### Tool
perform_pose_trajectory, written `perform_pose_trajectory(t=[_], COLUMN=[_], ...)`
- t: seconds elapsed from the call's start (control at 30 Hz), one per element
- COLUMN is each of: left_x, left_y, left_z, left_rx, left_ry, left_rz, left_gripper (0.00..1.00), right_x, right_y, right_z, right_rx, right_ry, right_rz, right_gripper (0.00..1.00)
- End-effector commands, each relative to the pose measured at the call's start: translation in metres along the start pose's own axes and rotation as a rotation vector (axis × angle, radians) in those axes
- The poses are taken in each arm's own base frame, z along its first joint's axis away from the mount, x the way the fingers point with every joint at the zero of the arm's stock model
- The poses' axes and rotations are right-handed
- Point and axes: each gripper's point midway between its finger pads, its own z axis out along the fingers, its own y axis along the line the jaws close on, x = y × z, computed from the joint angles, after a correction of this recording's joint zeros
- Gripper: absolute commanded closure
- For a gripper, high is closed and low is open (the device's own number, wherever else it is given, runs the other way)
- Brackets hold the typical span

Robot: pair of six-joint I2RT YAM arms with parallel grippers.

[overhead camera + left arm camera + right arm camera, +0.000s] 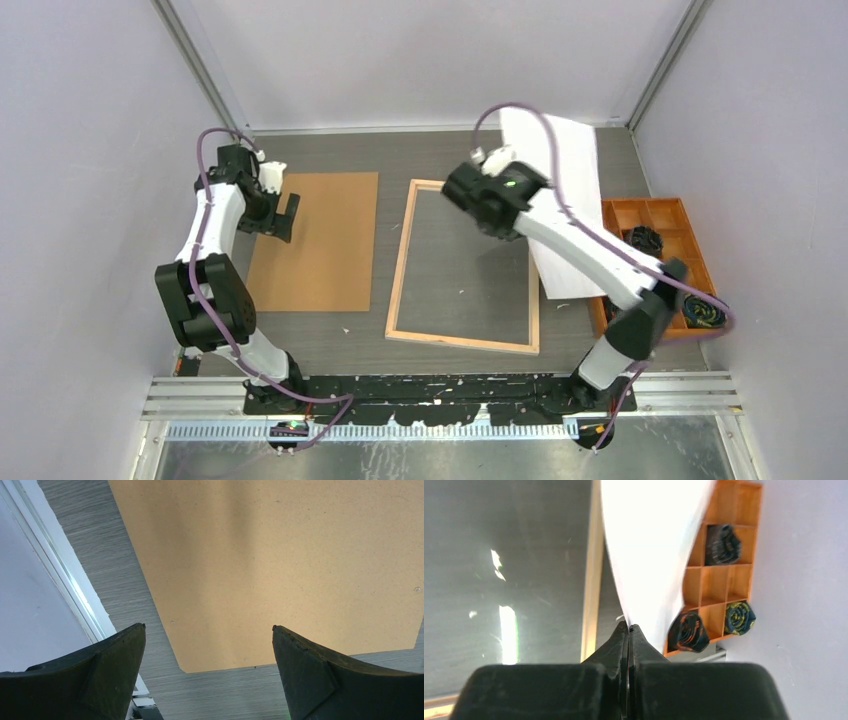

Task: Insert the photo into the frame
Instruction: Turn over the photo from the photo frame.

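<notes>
The frame (398,270) lies flat mid-table, light wood side up, its pane showing the grey tabletop. The photo (570,160) shows only its white reverse, held up in the air on the frame's right. My right gripper (510,225) is shut on the photo's left edge; in the right wrist view the closed fingertips (629,626) pinch the white photo (654,545), with the frame's wooden rail (591,580) just to the left. My left gripper (283,215) hovers open at the far left; its fingertips (209,630) stand wide apart with nothing between them.
A brown backing board (320,250) lies left of the frame, under the left gripper, seen close in the left wrist view (275,555). An orange compartment tray (660,205) with dark rolled items sits at the right wall (758,530). Walls close in on three sides.
</notes>
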Motion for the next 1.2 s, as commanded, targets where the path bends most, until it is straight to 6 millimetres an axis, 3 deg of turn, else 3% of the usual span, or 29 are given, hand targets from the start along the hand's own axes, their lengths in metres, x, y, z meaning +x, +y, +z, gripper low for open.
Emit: perform_pose_trajectory(t=[0.0, 0.1, 0.27, 0.5, 0.63, 0.87, 1.17], left_x=[-0.003, -0.001, -0.001, -0.004, -0.004, -0.002, -0.002], left_y=[-0.007, -0.006, -0.005, -0.007, -0.004, -0.001, 0.001], left_z=[-0.009, -0.005, -0.003, -0.005, -0.005, 0.003, 0.006], left_rx=[0.010, 0.006, 0.001, 0.006, -0.004, -0.018, -0.025], left_ry=[-0.037, -0.031, -0.029, -0.046, -0.045, -0.032, -0.029], left_rz=[-0.003, -0.002, 0.003, 0.008, 0.012, 0.018, 0.015], left_gripper=[0.00, 0.00, 0.00, 0.00, 0.00, 0.00, 0.00], right_x=[0.044, 0.056, 0.056, 0.034, 0.026, 0.028, 0.032], right_y=[0.062, 0.116, 0.187, 0.242, 0.257, 0.290, 0.301], right_z=[0.014, 0.018, 0.020, 0.026, 0.030, 0.033, 0.029], right_rx=[-0.101, -0.247, -0.373, -0.421, -0.421, -0.502, -0.538], right_ry=[0.176, 0.268, 0.391, 0.447, 0.428, 0.414, 0.398], right_rz=[-0.041, 0.094, 0.319, 0.595, 0.609, 0.437, 0.311], right_gripper=[0.99, 0.99, 0.99, 0.99, 0.99, 0.99, 0.99])
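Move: The right hand, high over the table, already grips the left edge of the photo, whose blank back faces up and which spreads out to the hand's right. The frame's middle lies about 14 cm to its left, nearly level fore-and-aft, some 25 cm below; the backing board is about 44 cm left and 5 cm farther out, the compartment box 22 cm to the right and 1 cm back. From the waiting left hand, the frame is about 38 cm right, 8 cm back and 11 cm lower. Keeping its fingers shut on the photo's edge, the right hand first plunges, then sweeps left and more gently down across the frame towards its left rail, about 24 cm left and 20 cm down in all, drawing the photo after it. Meanwhile the wrist turns some 40 degrees, so that the fingers go from reaching out ahead and to the right to pointing steeply down, and the hand slows to a near stop low beside the left rail. ##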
